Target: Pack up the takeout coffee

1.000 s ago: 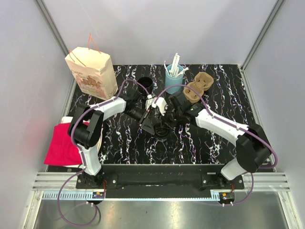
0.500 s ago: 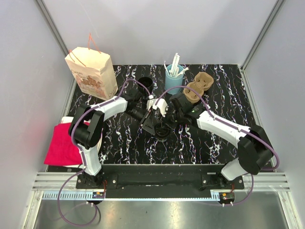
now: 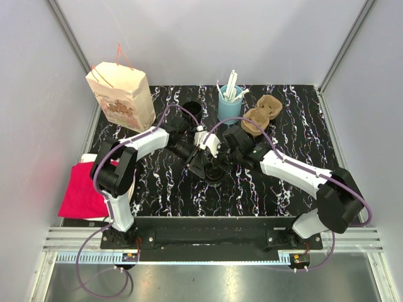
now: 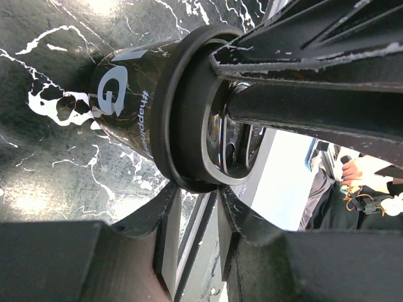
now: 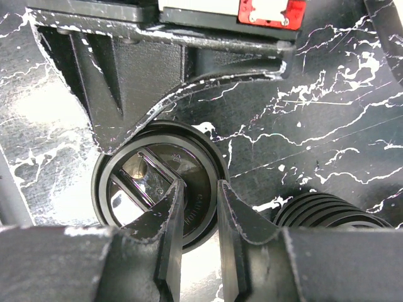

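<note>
The takeout coffee (image 3: 215, 175) is a small black cup standing upright on the marbled table, a little in front of the middle. The left wrist view shows its printed wall (image 4: 126, 107) and its black lid (image 4: 182, 119) from the side. My left gripper (image 3: 203, 166) comes in from the left. Its jaws (image 4: 198, 189) stand a narrow gap apart with the lid's rim between their tips. My right gripper (image 3: 220, 165) reaches in from the right. Its jaws (image 5: 199, 185) are narrowly apart, one finger over the lid (image 5: 119, 182) and one outside its rim.
A printed paper bag (image 3: 121, 95) stands at the back left. A lidless black cup (image 3: 192, 110), a light-blue cup of white straws (image 3: 230, 104) and a brown pulp carrier (image 3: 261, 116) line the back. A pink cloth (image 3: 84, 192) lies on the table's front left corner.
Both grippers stay at the cup's lid. The right arm's forearm has shifted slightly to the right. The cup has not moved.
</note>
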### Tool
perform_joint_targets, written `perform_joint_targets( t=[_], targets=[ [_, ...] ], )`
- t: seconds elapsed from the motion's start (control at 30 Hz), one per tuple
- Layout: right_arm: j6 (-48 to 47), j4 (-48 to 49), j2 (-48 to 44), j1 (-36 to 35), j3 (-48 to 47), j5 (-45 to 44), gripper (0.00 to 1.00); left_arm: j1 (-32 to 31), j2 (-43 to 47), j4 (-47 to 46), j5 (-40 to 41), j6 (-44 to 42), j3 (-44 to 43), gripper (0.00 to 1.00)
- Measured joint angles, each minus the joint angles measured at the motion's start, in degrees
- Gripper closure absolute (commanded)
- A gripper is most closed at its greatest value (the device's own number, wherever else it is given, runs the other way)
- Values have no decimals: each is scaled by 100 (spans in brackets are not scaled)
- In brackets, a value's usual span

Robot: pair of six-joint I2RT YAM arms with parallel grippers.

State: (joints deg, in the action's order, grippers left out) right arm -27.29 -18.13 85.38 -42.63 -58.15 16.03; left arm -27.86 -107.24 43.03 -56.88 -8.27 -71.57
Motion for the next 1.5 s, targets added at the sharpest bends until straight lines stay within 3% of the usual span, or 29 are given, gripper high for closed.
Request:
perform_joint_targets(
  t=[0.27, 0.67, 0.93, 1.3, 1.5],
  targets=[
    [-72, 35, -98, -20, 68, -61, 80, -42, 26, 17, 79, -11, -57, 61],
    [-153, -249, -55, -20, -109, -149, 78, -166, 177, 98, 608, -824, -319, 39],
    [-164, -365, -39, -20, -184, -136, 70, 85, 208, 111, 619, -1036, -439, 36],
    [-260, -970, -33, -22, -501, -118, 26, 518, 809, 382, 540, -1333, -664, 17],
    [-284, -1158, -2, -24, -780, -144, 12, 761, 1119, 492, 531, -1425, -809, 9]
  ],
)
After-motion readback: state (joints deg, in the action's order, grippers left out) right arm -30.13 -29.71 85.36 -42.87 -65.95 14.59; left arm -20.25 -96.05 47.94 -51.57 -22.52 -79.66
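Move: The lidded coffee cup stands between the hands: about 4 cm right of the left hand and level with it fore and aft, its middle some 4 cm lower. From the right hand it is about 3 cm back, 1 cm left and 5 cm below. The black lid stack is roughly 10 cm farther out and 10 cm to the right of the cup; the black cups stand some 24 cm ahead of the left hand and 5 cm to its left. Left hand leaves the lid forward, then up and left, about 10 cm, opening; right lifts 2 cm, opening. ##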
